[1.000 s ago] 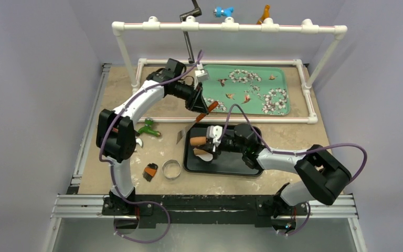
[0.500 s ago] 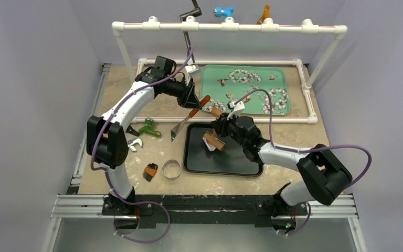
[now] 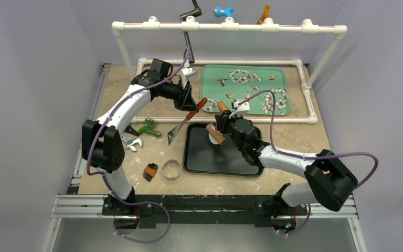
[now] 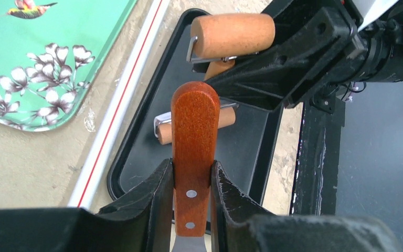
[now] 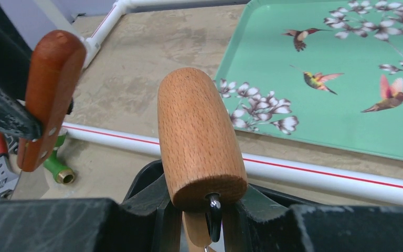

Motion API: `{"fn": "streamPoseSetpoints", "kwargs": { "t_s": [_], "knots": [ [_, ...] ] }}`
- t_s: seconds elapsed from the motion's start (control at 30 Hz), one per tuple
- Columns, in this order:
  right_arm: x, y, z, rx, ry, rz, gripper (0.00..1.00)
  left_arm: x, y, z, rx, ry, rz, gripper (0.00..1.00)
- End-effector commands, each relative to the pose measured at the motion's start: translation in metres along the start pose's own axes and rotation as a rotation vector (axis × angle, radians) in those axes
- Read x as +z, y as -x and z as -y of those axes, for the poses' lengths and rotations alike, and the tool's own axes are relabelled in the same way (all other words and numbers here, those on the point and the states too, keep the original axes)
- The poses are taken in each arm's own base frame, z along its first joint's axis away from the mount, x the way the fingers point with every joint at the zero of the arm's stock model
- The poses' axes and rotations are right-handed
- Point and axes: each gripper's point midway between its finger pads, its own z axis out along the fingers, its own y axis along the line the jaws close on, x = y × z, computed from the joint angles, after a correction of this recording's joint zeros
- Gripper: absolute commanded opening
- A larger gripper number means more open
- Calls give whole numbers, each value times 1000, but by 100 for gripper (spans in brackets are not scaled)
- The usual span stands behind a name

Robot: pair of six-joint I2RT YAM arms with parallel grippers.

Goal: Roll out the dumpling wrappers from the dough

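My left gripper (image 3: 190, 104) is shut on the red-brown wooden handle (image 4: 194, 131) of a metal scraper (image 3: 174, 131), which slants down over the table left of the black tray (image 3: 225, 163). My right gripper (image 3: 220, 123) is shut on the handle of a wooden two-ended roller, held over the tray's far end. Its large drum (image 5: 199, 136) points toward the green tray. Its small drum (image 4: 223, 116) hangs over the black tray. A white bit of dough (image 3: 211, 139) shows beside the small drum, mostly hidden; I cannot tell whether it is a dumpling wrapper.
A green flower-printed tray (image 3: 246, 89) lies at the back inside a white pipe frame (image 3: 225, 26). A metal ring cutter (image 3: 171, 169), a small brush (image 3: 150, 171), a green-handled tool (image 3: 148, 128) and a wrench (image 3: 131, 143) lie left of the black tray.
My right gripper has lifted the roller off the black tray and swung it toward the back. My left gripper has drawn back and leftward with the scraper.
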Motion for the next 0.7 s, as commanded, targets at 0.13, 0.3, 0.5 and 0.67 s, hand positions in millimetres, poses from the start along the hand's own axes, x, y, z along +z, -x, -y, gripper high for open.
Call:
{"fn": "streamPoseSetpoints", "kwargs": {
  "t_s": [0.13, 0.3, 0.5, 0.67],
  "knots": [
    [4, 23, -20, 84, 72, 123, 0, -7, 3, 9, 12, -12, 25, 0],
    [-4, 54, -28, 212, 187, 116, 0, -12, 8, 11, 28, -6, 37, 0],
    [-33, 115, 15, 4, -39, 258, 0, -24, 18, 7, 36, 12, 64, 0],
    [-40, 100, 45, -151, -168, 285, 0, -28, 21, 4, 28, 12, 76, 0]
  ]
}}
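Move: The right hand, already gripping the roller, has the black tray's middle about 12 cm back, 2 cm to its right and some 15 cm below. The wrapper hangs on the roller's lower barrel, roughly 6 cm back, 3 cm left and 7 cm below; the green tray's middle is 14 cm ahead, 12 cm right and 16 cm below. From the left hand, which holds the scraper, the black tray's middle lies about 16 cm back, 12 cm right and 20 cm below. Dip the right hand a couple of centimetres towards the black tray, then swing it briskly up about 11 cm and some 6 cm to the right, lifting roller and wrapper away from the tray. Tip the fingers upward some 10 to 15 degrees late in the upswing and keep the grip on the roller shut. Let the left hand go on holding the scraper. ##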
